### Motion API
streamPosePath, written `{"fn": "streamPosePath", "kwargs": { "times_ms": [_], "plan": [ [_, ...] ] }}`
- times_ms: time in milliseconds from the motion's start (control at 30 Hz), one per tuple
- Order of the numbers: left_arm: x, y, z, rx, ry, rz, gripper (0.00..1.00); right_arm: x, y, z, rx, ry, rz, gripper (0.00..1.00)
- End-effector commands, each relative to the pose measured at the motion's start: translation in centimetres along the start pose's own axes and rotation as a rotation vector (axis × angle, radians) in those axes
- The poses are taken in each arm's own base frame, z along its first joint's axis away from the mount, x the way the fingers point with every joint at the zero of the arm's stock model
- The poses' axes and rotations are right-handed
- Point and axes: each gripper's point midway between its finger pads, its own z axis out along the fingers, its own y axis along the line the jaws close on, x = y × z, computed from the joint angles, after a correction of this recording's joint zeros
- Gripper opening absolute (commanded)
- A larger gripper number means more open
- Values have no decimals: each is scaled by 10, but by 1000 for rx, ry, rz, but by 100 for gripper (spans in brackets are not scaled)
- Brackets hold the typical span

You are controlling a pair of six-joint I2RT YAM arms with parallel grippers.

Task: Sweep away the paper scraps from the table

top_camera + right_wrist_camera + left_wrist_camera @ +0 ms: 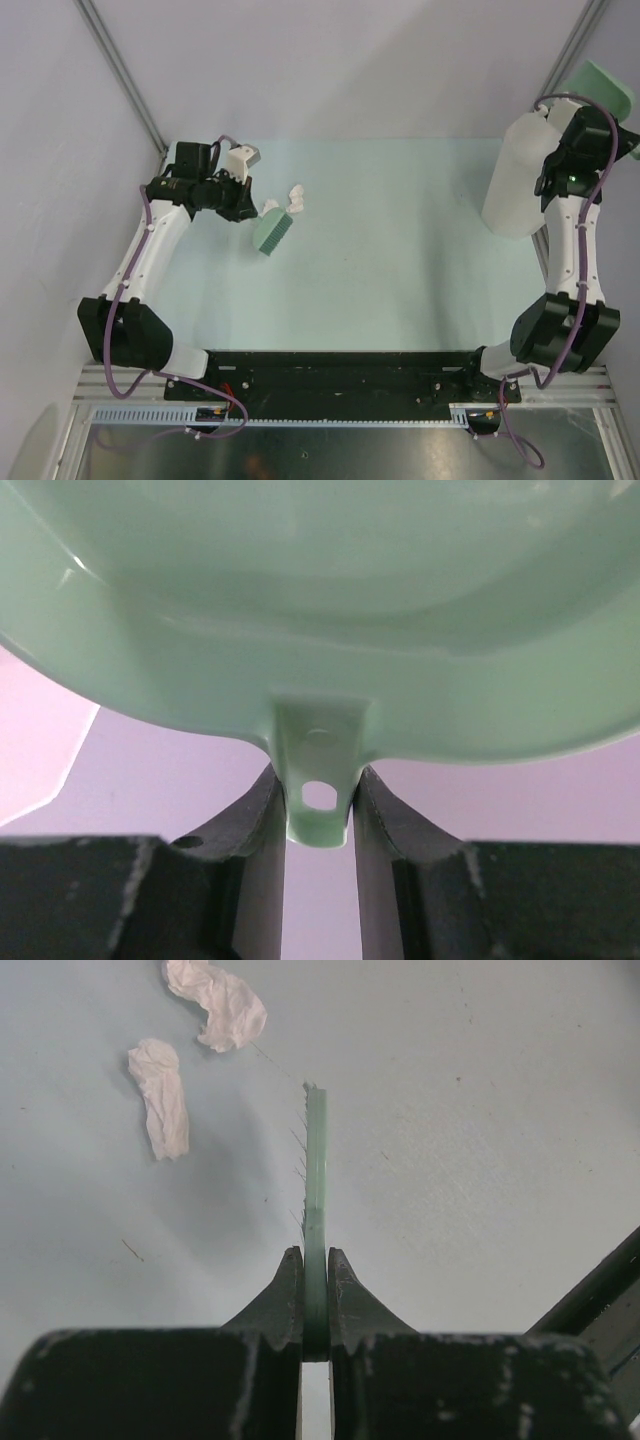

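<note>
Two white crumpled paper scraps [222,1000] [162,1095] lie on the pale green table [480,1110], ahead and left of a thin green brush [316,1180]. My left gripper [316,1255] is shut on that brush's handle. From above, the brush [271,232] is held up near the far left of the table [400,270], with the paper scraps [296,198] just beyond it. My right gripper [320,780] is shut on the tab handle of a green dustpan [330,600], which it holds raised. From above, the dustpan [600,85] is beside the far right wall.
A tall white faceted bin [520,175] stands at the far right of the table, next to the right arm. Grey walls close in the back and sides. A black rail [340,372] runs along the near edge between the arm bases.
</note>
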Motion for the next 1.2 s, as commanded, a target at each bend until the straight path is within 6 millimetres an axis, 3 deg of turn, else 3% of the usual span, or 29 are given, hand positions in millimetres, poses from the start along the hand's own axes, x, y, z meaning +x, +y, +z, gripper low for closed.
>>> {"fn": "streamPosePath", "kwargs": {
  "times_ms": [0,67,100,133,167,200,233,267,333,367,433,500,567,600,700,767,900,1000,1033,1100,1167],
  "plan": [
    [-10,-3,-12,-12,-47,35,0,-13,-56,-44,102,-125,211,0],
    [-12,-3,-13,-12,-52,29,0,-25,-48,-54,69,-165,261,0],
    [-13,-3,-13,-15,-54,24,0,-40,-50,-64,21,-254,295,0],
    [-18,-2,-16,-23,-65,17,0,-54,-16,-80,-152,-307,261,0],
    [-21,-1,-18,-31,-71,14,0,-68,-5,-95,-255,-375,339,0],
    [-25,-3,-21,-32,-84,16,0,-100,1,-123,-388,-543,385,0],
    [-33,-4,-26,-36,-103,18,0,-110,13,-143,-487,-588,421,0],
    [-37,-5,-29,-38,-116,20,0,-135,24,-176,-615,-674,535,0],
    [-48,-5,-37,-54,-145,23,0,-159,33,-219,-749,-772,634,0],
    [-51,-4,-39,-62,-153,25,0,-176,42,-253,-865,-849,671,0],
    [-57,0,-43,-89,-163,21,0,-189,67,-288,-1056,-852,746,0],
    [-61,6,-44,-122,-163,10,0,-202,96,-336,-1252,-862,747,0],
    [-66,9,-44,-133,-168,-5,0,-207,134,-353,-1346,-778,708,0],
    [-68,10,-44,-137,-170,-12,0,-209,149,-374,-1408,-754,684,0],
    [-77,14,-46,-153,-185,-25,0,-201,214,-398,-1582,-489,614,0],
    [-82,21,-44,-178,-187,-32,0,-184,263,-406,-1653,-252,549,0],
    [-86,35,-28,-234,-153,-37,0,-153,328,-425,-1674,-21,375,0],
    [-92,41,-7,-264,-118,-15,0,-134,364,-443,-1707,93,244,0],
    [-102,37,-1,-268,-127,16,0,-130,371,-445,-1707,124,219,0],
    [-103,51,19,-325,-85,32,0,-121,389,-448,-1694,188,166,0],
    [-120,52,27,-357,-95,71,0,-108,397,-449,-1678,245,112,0]
  ]
}}
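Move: The left hand holds the brush; the left paper scrap lies about 17 cm ahead of it, 2 cm to its right, and the right scrap some 22 cm ahead and 9 cm right, both about 20 cm lower. From the right hand, which holds the emptied dustpan high by the wall, the right scrap is roughly 64 cm left, 19 cm ahead and 39 cm below; the bin's middle stands about 12 cm ahead, 6 cm left and 25 cm below. Leftward in a fast arc away from the bin, the right hand carries the dustpan about 50 cm, first lifting slightly, then sinking about 32 cm and drawing back some 12 cm as the wrist rolls and tips over to lay the pan level in front of the scraps. The left hand keeps its hold on the brush, rises, then reaches forward over the table to the scraps and starts sinking again. ##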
